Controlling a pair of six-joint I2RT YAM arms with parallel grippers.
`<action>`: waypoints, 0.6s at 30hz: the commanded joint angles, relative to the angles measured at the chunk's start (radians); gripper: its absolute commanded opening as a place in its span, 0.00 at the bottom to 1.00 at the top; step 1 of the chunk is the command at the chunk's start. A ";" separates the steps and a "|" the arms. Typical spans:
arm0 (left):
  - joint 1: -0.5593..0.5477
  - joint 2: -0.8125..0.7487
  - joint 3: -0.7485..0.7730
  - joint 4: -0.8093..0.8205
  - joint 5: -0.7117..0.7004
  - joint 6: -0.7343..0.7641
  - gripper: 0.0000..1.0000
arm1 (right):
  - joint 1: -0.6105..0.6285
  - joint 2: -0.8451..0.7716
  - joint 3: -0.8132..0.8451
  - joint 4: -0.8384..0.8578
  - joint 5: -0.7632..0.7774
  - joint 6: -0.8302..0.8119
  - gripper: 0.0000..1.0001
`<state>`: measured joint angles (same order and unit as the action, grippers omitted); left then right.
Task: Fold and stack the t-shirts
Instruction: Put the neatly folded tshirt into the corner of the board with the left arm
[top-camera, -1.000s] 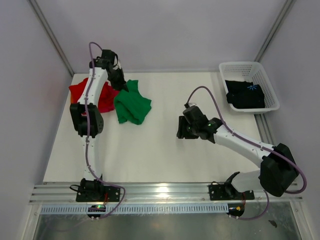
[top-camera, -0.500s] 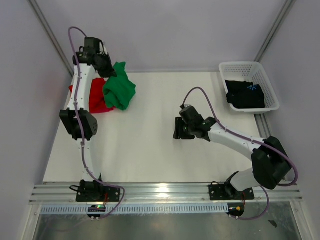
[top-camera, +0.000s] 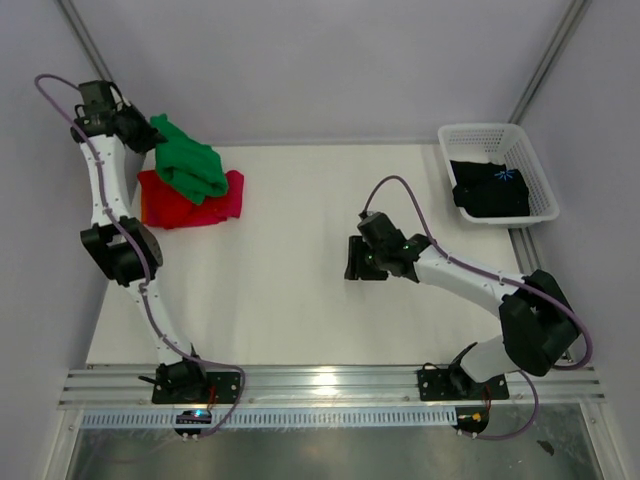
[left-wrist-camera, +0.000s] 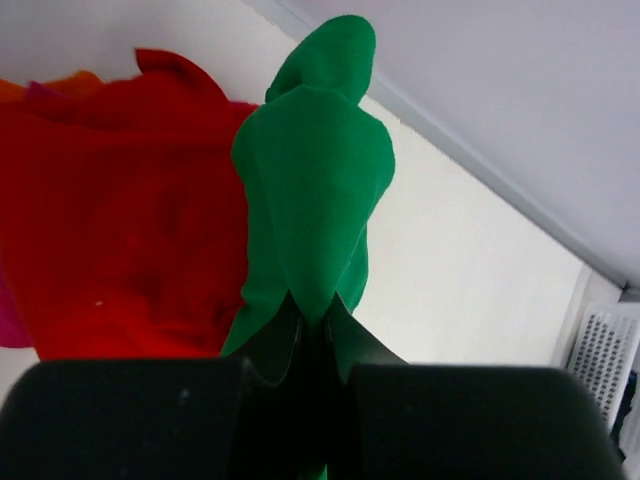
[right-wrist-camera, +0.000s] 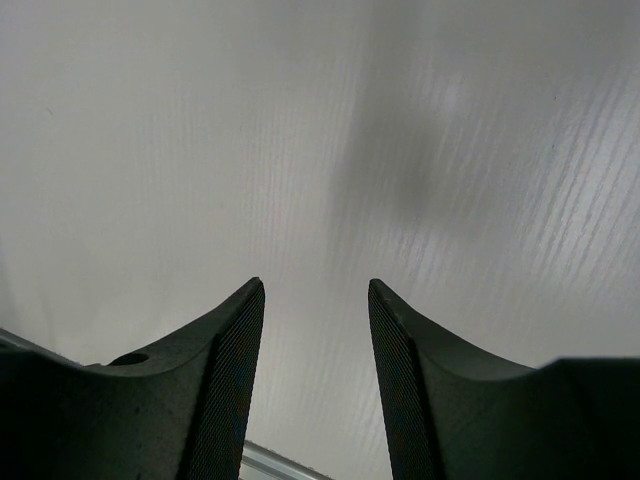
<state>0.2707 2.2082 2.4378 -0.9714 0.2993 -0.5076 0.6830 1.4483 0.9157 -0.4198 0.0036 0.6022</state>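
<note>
A folded bright green t-shirt (top-camera: 188, 160) hangs in the air at the far left, pinched by my left gripper (top-camera: 147, 134), which is shut on it. In the left wrist view the green t-shirt (left-wrist-camera: 312, 200) dangles from the closed fingers (left-wrist-camera: 272, 342). Under it on the table lies the red t-shirt (top-camera: 175, 204), with a magenta-pink t-shirt (top-camera: 232, 194) showing at its right edge. A black t-shirt with a blue print (top-camera: 490, 187) lies in the basket. My right gripper (top-camera: 352, 258) hovers open over bare table at mid-right, nothing between its fingers (right-wrist-camera: 232, 360).
The white lattice basket (top-camera: 478, 136) stands at the table's far right corner. An aluminium rail (top-camera: 330, 385) runs along the near edge by the arm bases. Grey walls close in the back and both sides.
My left gripper lifted the green t-shirt off the table and carried it left and back, over the red one. The right gripper shifted slightly left.
</note>
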 joint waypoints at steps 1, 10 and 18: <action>0.065 0.022 -0.005 0.128 0.105 -0.081 0.00 | -0.002 0.017 0.014 0.022 -0.042 0.036 0.51; 0.121 0.136 -0.095 0.102 0.190 -0.066 0.00 | -0.002 0.044 0.051 0.007 -0.027 0.039 0.50; 0.121 0.130 -0.129 0.079 0.143 -0.022 0.53 | -0.002 0.058 0.043 0.007 -0.022 0.045 0.51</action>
<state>0.3962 2.3734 2.3013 -0.8948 0.4400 -0.5610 0.6830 1.4998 0.9371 -0.4274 -0.0292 0.6323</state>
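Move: The left hand holds the green t-shirt, whose middle hangs some 5 cm to the right and about 12 cm below. The red stack it is going onto lies almost straight underneath, its middle about 1 cm back, 2 cm left and some 22 cm down. The board's far-left corner is about 16 cm ahead, 21 cm left and 25 cm down. From the right hand, the stack's middle is roughly 29 cm ahead, 52 cm left and 5 cm lower. The left hand, its shut fingers still gripping the green t-shirt, carries on about 5 cm to the left above the red stack, then sinks some 12 cm towards it, laying the shirt's hanging part down. The fingertips tip some 10 degrees further down on the way, and only at the bottom do the fingers spread to about half open and let the cloth go, the hand staying close over the shirt's left end. ##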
